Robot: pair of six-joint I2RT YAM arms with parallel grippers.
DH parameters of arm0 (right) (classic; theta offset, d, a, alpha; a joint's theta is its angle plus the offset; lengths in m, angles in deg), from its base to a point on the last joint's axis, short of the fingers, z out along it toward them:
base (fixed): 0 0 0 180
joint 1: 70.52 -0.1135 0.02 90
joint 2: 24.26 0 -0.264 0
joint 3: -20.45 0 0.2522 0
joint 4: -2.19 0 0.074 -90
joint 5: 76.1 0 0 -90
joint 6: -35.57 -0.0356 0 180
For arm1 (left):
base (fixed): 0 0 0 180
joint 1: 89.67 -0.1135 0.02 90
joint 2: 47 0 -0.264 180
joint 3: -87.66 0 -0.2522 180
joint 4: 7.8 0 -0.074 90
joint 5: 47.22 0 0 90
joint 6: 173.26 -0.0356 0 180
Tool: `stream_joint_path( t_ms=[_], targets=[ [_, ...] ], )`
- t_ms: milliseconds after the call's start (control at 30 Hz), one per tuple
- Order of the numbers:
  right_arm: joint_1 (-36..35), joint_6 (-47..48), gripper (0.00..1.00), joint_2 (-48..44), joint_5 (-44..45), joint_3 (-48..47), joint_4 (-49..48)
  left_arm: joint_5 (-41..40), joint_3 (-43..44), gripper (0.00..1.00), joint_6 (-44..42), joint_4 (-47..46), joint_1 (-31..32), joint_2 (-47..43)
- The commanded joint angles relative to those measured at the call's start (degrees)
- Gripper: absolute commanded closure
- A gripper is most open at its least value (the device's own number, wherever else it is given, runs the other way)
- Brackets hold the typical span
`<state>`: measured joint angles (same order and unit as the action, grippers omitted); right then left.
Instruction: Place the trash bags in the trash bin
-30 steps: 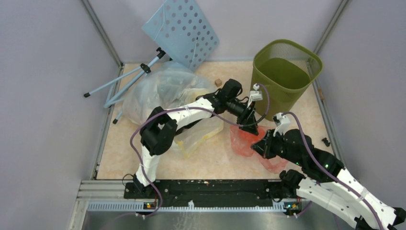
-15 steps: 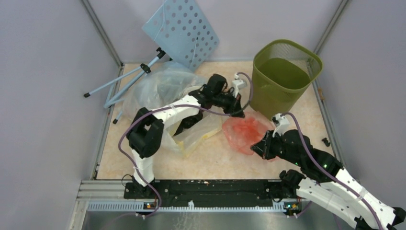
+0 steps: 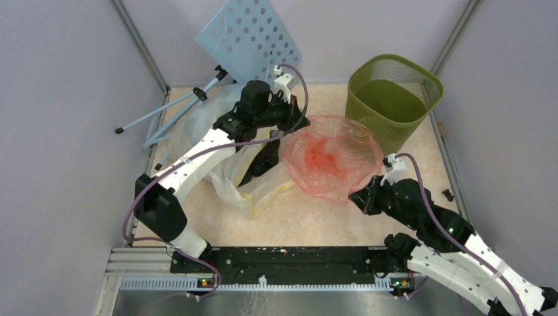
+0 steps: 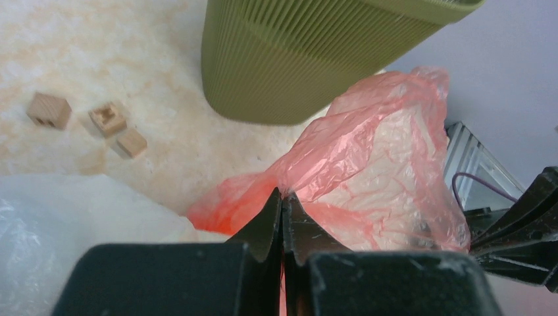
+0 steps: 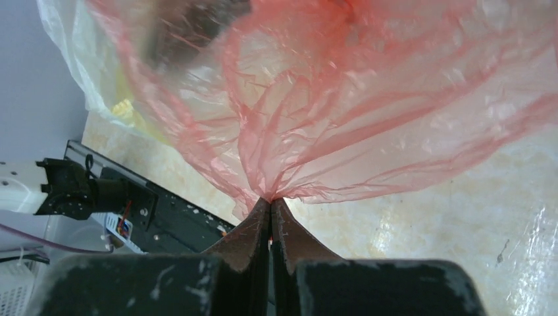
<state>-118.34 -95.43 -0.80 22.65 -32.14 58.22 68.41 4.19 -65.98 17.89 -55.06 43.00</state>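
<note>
The red-pink trash bag [image 3: 332,157] is stretched out above the table between my two grippers. My left gripper [image 3: 294,125] is shut on its far left edge; in the left wrist view [image 4: 283,193] the film [image 4: 368,164] bunches at the closed tips. My right gripper [image 3: 356,197] is shut on its near right edge; in the right wrist view [image 5: 270,201] the bag [image 5: 342,99] fans out from the tips. The olive-green trash bin [image 3: 393,99] stands upright at the back right, just beyond the bag, and shows in the left wrist view [image 4: 296,59].
A large clear bag [image 3: 217,128] with pale-yellow rim lies under the left arm. A light-blue perforated board [image 3: 249,43] on a stand leans at the back left. Small wooden blocks [image 4: 108,118] lie on the table near the bin. Grey walls enclose the table.
My left gripper has lifted and swung back left with the bag's edge, pulling the crumpled bag open into a wide sheet. The right gripper has held its place.
</note>
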Motion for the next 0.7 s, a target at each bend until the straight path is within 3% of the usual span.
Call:
stream_joint_path(
  t_ms=[0, 133, 200, 267, 333, 400, 533, 667],
  targets=[
    [0.19, 4.09, 1.00, 7.26, 2.34, -12.44, -11.68, 1.24, 9.77, 1.00, 1.79, 5.14, -0.45, 3.97],
    [0.21, 16.91, 1.00, 19.21, 0.32, -35.02, -14.91, 2.57, 33.48, 1.00, 1.49, 11.58, -3.11, 5.90],
    [0.22, 21.75, 1.00, 23.53, -0.19, -46.01, -14.90, 2.12, 44.46, 1.00, 1.96, 8.95, -3.67, 5.23],
    [0.20, 24.34, 1.00, 26.23, -0.86, -54.12, -14.41, 3.29, 47.11, 1.00, 3.18, 2.85, -3.72, 2.53],
    [0.22, 25.06, 1.00, 26.73, -1.43, -57.29, -13.53, 3.88, 42.73, 1.00, 4.02, -1.82, -3.67, -1.45],
    [0.23, 24.40, 1.00, 24.97, -0.99, -54.02, -12.46, 4.54, 31.90, 1.00, 4.51, -6.21, -3.72, -6.16],
    [0.23, 18.02, 1.00, 16.36, 3.82, -33.10, -6.94, 5.80, 4.61, 1.00, 7.34, -14.86, -3.61, -12.93],
    [0.25, 4.98, 1.00, 7.67, 3.97, -12.32, 2.04, 9.39, -18.28, 1.00, 11.93, -21.43, -1.45, -12.34]
  ],
)
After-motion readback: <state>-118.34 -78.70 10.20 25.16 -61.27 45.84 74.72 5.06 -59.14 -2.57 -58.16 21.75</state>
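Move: Both shut grippers hold the red trash bag by opposite edges. Its middle lies some 9 cm back, 8 cm right and 10 cm below the left hand, and about 11 cm ahead and 8 cm left of the right hand, slightly lower. From the left hand, the trash bin stands about 13 cm ahead and 32 cm right, and the white bag with the black bundle about 15 cm left, level fore and aft, far below. Keep both grippers pinched on the red bag's rim and whip it up fast: left up about 30 cm, first slightly forward, then swinging back and left; right up about 35 cm with a small forward swing that mostly reverses. Tip both sets of fingers upward, then, past the top, start both hands back down, easing the tilt. ##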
